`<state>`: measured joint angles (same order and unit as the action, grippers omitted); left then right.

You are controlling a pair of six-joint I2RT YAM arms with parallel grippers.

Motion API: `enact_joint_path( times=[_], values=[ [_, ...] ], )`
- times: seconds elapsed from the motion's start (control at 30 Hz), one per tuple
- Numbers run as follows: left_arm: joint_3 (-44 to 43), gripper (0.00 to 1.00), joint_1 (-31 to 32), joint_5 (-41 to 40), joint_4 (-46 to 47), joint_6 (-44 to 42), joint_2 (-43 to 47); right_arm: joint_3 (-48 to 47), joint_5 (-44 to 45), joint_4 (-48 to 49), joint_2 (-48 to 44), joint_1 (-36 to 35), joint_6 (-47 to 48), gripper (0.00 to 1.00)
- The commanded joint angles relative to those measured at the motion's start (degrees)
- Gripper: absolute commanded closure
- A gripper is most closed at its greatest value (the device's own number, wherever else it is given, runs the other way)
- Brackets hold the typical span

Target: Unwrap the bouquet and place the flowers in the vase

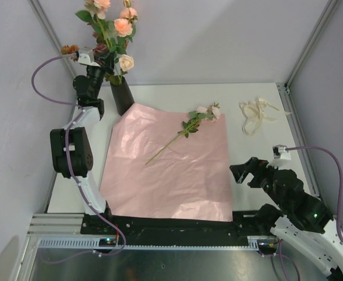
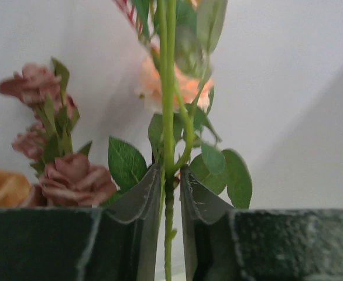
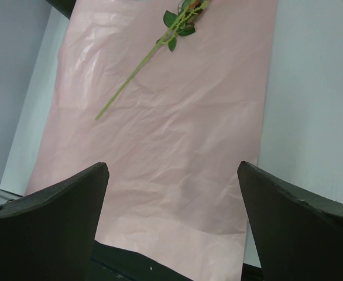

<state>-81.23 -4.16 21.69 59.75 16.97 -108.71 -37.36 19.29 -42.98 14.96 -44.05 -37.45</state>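
Note:
The black vase stands at the back left and holds several flowers with pink, peach and dark red heads. My left gripper is just above the vase's mouth among the stems. In the left wrist view one green stem runs upright between its fingers, which stand slightly apart with a thin gap beside the stem. One more pale pink flower lies on the flat pink paper sheet. My right gripper hovers wide open and empty over the white table, just right of the sheet.
A loose cream ribbon lies on the white table at the back right. The lying flower shows near the top of the right wrist view, on the paper. Grey walls close in the left and back sides.

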Motion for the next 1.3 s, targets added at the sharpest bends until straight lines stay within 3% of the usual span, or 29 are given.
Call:
enact_joint_path(
  times=[0.0,0.1,0.37,0.67,0.9,1.13,1.27],
  values=[
    [2.25,0.71,-0.40,-0.61,2.86,0.15,-0.75,-3.07,1.31,0.04,-1.17,-0.10,0.09,0.01],
    [4.47,0.58,-0.33,-0.11,2.66,-0.09,0.56,-3.42,1.14,-0.52,-1.75,-0.08,-0.24,0.01],
    [14.88,0.39,-0.23,-1.47,2.47,-1.34,9.62,-3.69,0.75,-1.01,-3.25,-0.12,-0.92,0.01],
    [29.65,0.30,-0.14,-7.05,0.86,-2.12,23.39,-3.68,-0.74,-2.18,-5.68,-0.11,-1.07,0.01],
    [30.43,0.29,-0.13,-11.58,-17.65,-2.30,35.55,-3.68,-0.29,-3.65,-8.93,-0.18,-0.98,0.01],
    [31.27,0.30,0.89,-10.03,-30.81,-5.24,47.97,-3.28,-0.51,-3.06,-9.46,-0.22,-0.37,0.01],
    [27.41,0.29,4.61,-8.96,-44.71,-7.08,53.96,-3.00,-0.95,-2.56,-9.16,-0.24,0.13,0.01]
  ],
)
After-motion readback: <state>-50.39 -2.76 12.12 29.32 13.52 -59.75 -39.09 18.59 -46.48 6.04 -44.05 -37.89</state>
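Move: The left hand, still holding a peach rose by its stem, is almost above the vase, whose middle is about 3 cm ahead and 26 cm below. The brown roses in the vase are about 12 cm to the hand's left, 2 cm ahead and level in height; the cream rose leans out some 8 cm right and 8 cm back. From the right hand the vase is roughly 43 cm ahead, 49 cm left and 8 cm below. Left hand lets go of the rose stem while sinking about 8 cm, then rises, backing off some 19 cm. ##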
